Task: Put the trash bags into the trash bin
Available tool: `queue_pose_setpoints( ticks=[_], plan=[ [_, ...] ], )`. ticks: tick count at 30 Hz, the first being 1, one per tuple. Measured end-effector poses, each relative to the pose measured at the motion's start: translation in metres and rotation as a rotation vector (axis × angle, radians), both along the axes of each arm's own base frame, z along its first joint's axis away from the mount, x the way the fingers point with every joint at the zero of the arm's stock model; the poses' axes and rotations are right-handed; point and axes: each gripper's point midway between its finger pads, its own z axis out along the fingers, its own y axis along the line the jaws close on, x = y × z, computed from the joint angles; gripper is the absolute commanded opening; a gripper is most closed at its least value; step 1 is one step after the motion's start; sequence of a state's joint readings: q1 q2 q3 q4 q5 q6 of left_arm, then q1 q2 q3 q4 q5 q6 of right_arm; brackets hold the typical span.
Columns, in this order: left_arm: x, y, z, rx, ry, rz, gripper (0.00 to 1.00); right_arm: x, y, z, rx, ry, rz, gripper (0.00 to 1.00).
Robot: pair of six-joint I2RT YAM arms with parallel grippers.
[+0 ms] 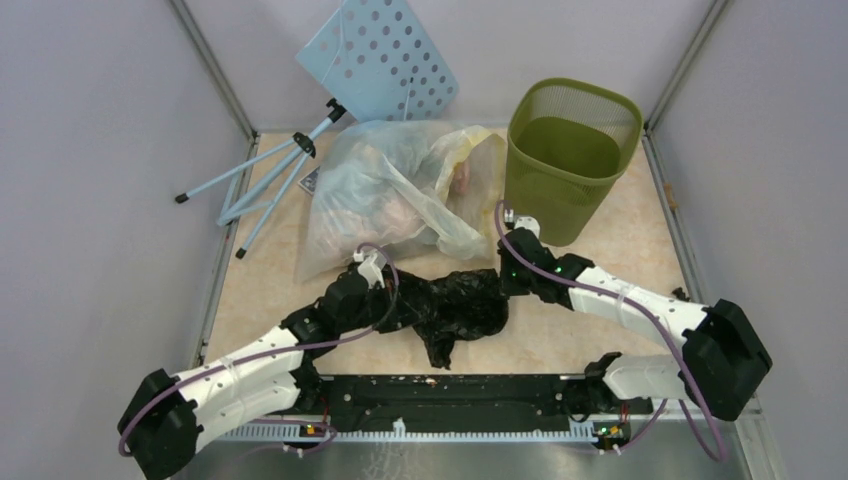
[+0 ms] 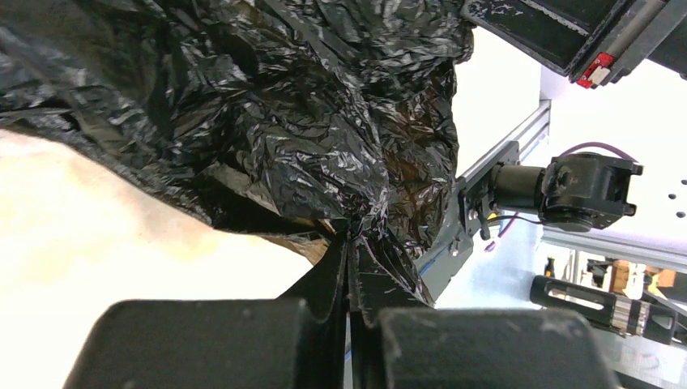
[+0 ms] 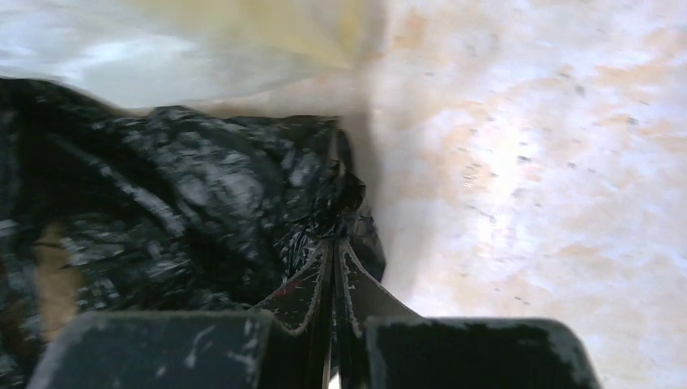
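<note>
A glossy black crinkled trash bag point(image 1: 452, 308) is stretched between my two grippers at the middle of the floor. My left gripper point(image 1: 392, 300) is shut on the bag's left end; in the left wrist view the film point(image 2: 267, 113) bunches at the tips of that gripper point(image 2: 350, 237). My right gripper point(image 1: 507, 272) is shut on the bag's right edge, and the right wrist view shows the plastic point(image 3: 178, 203) pinched at its tips point(image 3: 334, 241). The olive-green mesh trash bin point(image 1: 566, 160) stands upright and open at the back right, just beyond the right gripper.
A large clear-yellowish plastic bag point(image 1: 390, 195) full of items lies right behind the black bag, next to the bin. A pale blue perforated board point(image 1: 380, 60) on a folding stand point(image 1: 262, 180) leans at the back left. Walls close in both sides.
</note>
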State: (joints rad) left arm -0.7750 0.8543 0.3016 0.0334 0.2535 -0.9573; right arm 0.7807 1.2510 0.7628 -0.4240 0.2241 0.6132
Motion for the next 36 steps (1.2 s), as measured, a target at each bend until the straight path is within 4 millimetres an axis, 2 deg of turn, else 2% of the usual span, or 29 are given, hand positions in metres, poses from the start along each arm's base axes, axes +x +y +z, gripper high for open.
queue_pose_setpoints(
  ticks=[4,11,16,21,25,32,36],
  plan=[
    [0.004,0.012,0.004,0.054,-0.015,0.052,0.00,0.001,-0.031,-0.004,-0.008,-0.002,-0.088,0.00],
    [0.018,0.048,0.016,0.136,-0.059,0.238,0.00,0.007,-0.092,0.011,0.078,-0.083,-0.337,0.00],
    [0.022,0.067,0.031,0.115,-0.116,0.335,0.00,0.004,-0.109,0.015,0.120,-0.108,-0.429,0.00],
    [0.026,0.068,0.058,0.078,-0.199,0.329,0.00,0.002,-0.111,0.017,0.126,-0.108,-0.435,0.00],
    [0.031,0.063,0.098,0.061,-0.271,0.304,0.00,0.002,-0.111,0.027,0.123,-0.115,-0.429,0.00],
    [0.046,0.055,0.199,0.023,-0.421,0.291,0.00,0.020,-0.102,0.095,0.187,-0.223,-0.397,0.00],
    [0.053,0.055,0.239,0.037,-0.476,0.296,0.00,0.020,-0.100,0.114,0.191,-0.237,-0.371,0.00]
  ],
)
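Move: Between the two hands, about 22 cm apart, lies the crumpled black bag, its middle some 11 cm right, 4 cm ahead and 5 cm below the left hand. The green trash bin stands about 21 cm ahead and 11 cm to the right of the right hand, and some 30 cm ahead and 33 cm right of the left. From the right hand, the clear trash bag sits roughly 20 cm ahead and 23 cm left. Spreading the black bag between shut fingers, the right hand pulls about 11 cm right, yawing clockwise, and halts below the near side of the bin while the left draws some 7 cm left, turning counter-clockwise. Both then lift: the left about 20 cm more with some forward drift, fingers tilting up, the right starting later and rising roughly 10 cm. ##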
